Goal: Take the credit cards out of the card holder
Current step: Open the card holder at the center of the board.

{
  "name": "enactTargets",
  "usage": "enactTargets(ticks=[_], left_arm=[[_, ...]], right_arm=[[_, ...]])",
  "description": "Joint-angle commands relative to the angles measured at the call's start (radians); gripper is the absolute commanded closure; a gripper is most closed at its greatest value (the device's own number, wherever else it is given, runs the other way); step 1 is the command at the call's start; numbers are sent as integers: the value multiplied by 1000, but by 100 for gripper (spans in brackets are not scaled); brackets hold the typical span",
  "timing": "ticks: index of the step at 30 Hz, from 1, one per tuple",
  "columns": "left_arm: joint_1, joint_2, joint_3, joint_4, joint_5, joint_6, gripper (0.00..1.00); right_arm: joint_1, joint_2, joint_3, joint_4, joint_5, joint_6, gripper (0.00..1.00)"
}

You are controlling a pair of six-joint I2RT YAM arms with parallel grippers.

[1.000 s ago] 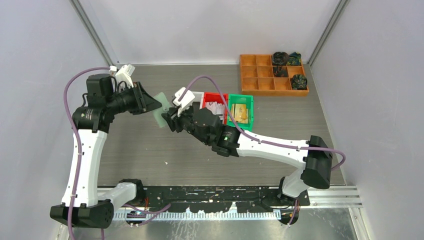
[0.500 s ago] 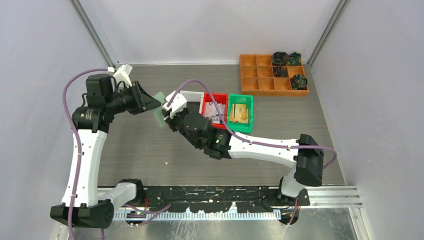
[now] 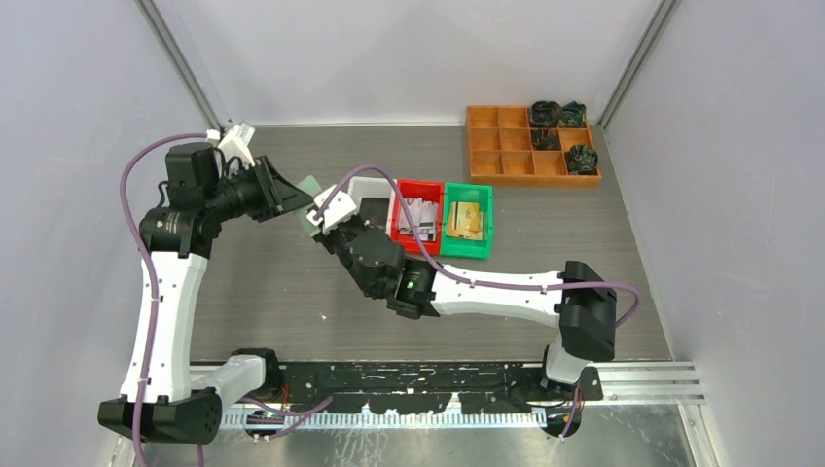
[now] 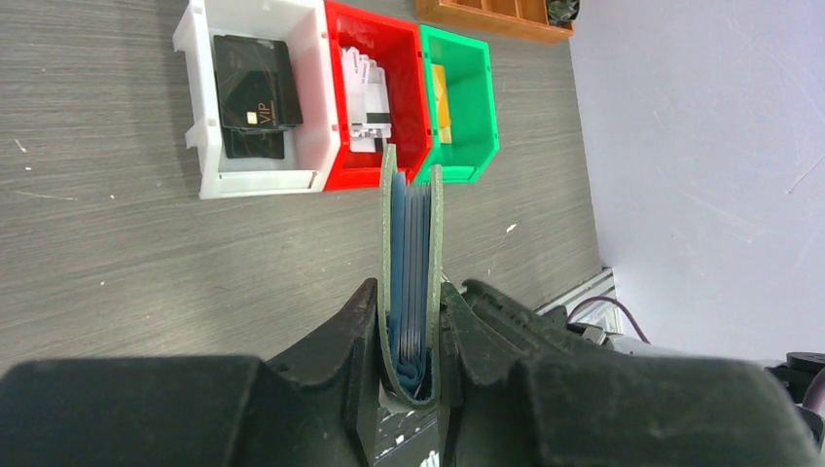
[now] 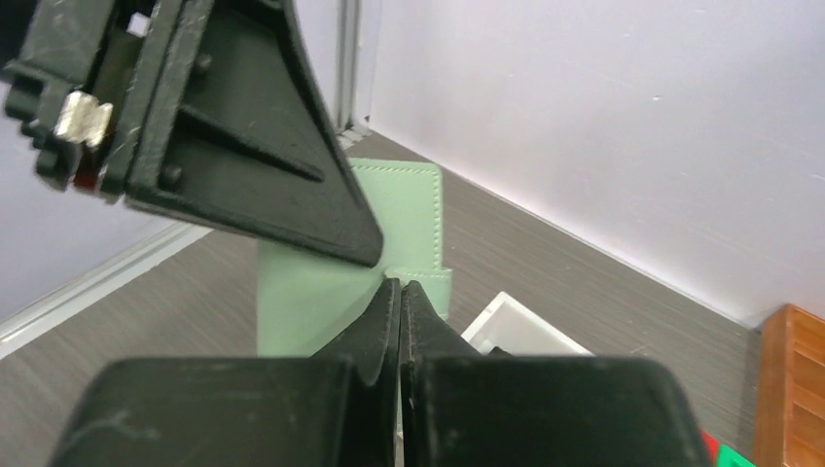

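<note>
My left gripper [image 4: 409, 292] is shut on the fold of the mint-green card holder [image 4: 387, 224], which it holds above the table. Bluish pocket edges [image 4: 413, 243] show between its covers. My right gripper [image 5: 400, 284] is shut, its tips against the holder's [image 5: 302, 292] lower edge. Whether anything thin is pinched between them does not show. From above, the holder [image 3: 308, 185] peeks out between the left gripper [image 3: 292, 199] and the right wrist. Loose credit cards lie in bins: black ones [image 4: 255, 92], pale printed ones [image 4: 368, 97] and a gold one [image 4: 440, 97].
A white bin [image 3: 367, 183], a red bin [image 3: 431, 187] and a green bin [image 3: 484, 224] stand in a row just right of the grippers. An orange compartment tray [image 3: 511, 146] with dark items sits at the back right. Walls close in on both sides.
My right gripper has moved left up to the card holder and its jaws have closed. The left gripper has kept its grip and barely moved.
</note>
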Motion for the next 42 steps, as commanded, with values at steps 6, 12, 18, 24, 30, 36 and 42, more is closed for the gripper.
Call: enactTargets(ticks=[6, 12, 18, 24, 30, 36, 42], left_arm=[[-8, -21, 52, -44, 107, 36, 100], [-9, -30, 70, -43, 111, 106, 100], [-9, -22, 107, -37, 165, 184, 100], [-8, -29, 112, 22, 275, 173, 100], [-8, -34, 121, 108, 392, 100, 100], [-9, -40, 131, 136, 461, 62, 100], [-8, -49, 130, 150, 473, 38, 100]], right_arm=[[-63, -42, 13, 158, 206, -24, 99], [-145, -205, -74, -58, 28, 294, 95], [-371, -421, -251, -166, -490, 755, 19], [-420, -530, -406, -39, -760, 886, 3], [-420, -460, -462, 256, -919, 1051, 1], [-418, -354, -415, 394, -972, 1125, 0], [-410, -301, -351, 401, -952, 1127, 2]])
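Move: The left hand still holds the green card holder upright near its edge, the holder's middle about 2 cm ahead and 2 cm right of that hand, 1 cm below. The shut right fingertips are at its strap, barely 1 cm ahead, with the holder's middle roughly 3 cm left, 1 cm ahead and 1 cm up. About 30 cm below and 8 cm ahead of the right hand stand the white box, some 6 cm right, and the red box, 16 cm right. From the strap the shut right hand pulls forward and right about 5 cm, then swings on to the right, opening wide as it comes off, until it is some 15 cm right of its start; it then turns back left and back about 8 cm each way, rolling and tipping down strongly to face the strap side of the holder with open fingers. Meanwhile the left hand keeps its grip on the holder, raising it about 7 cm, drawing it back 5 cm and rightward 4 cm, and turning it clockwise by some 25 degrees. ##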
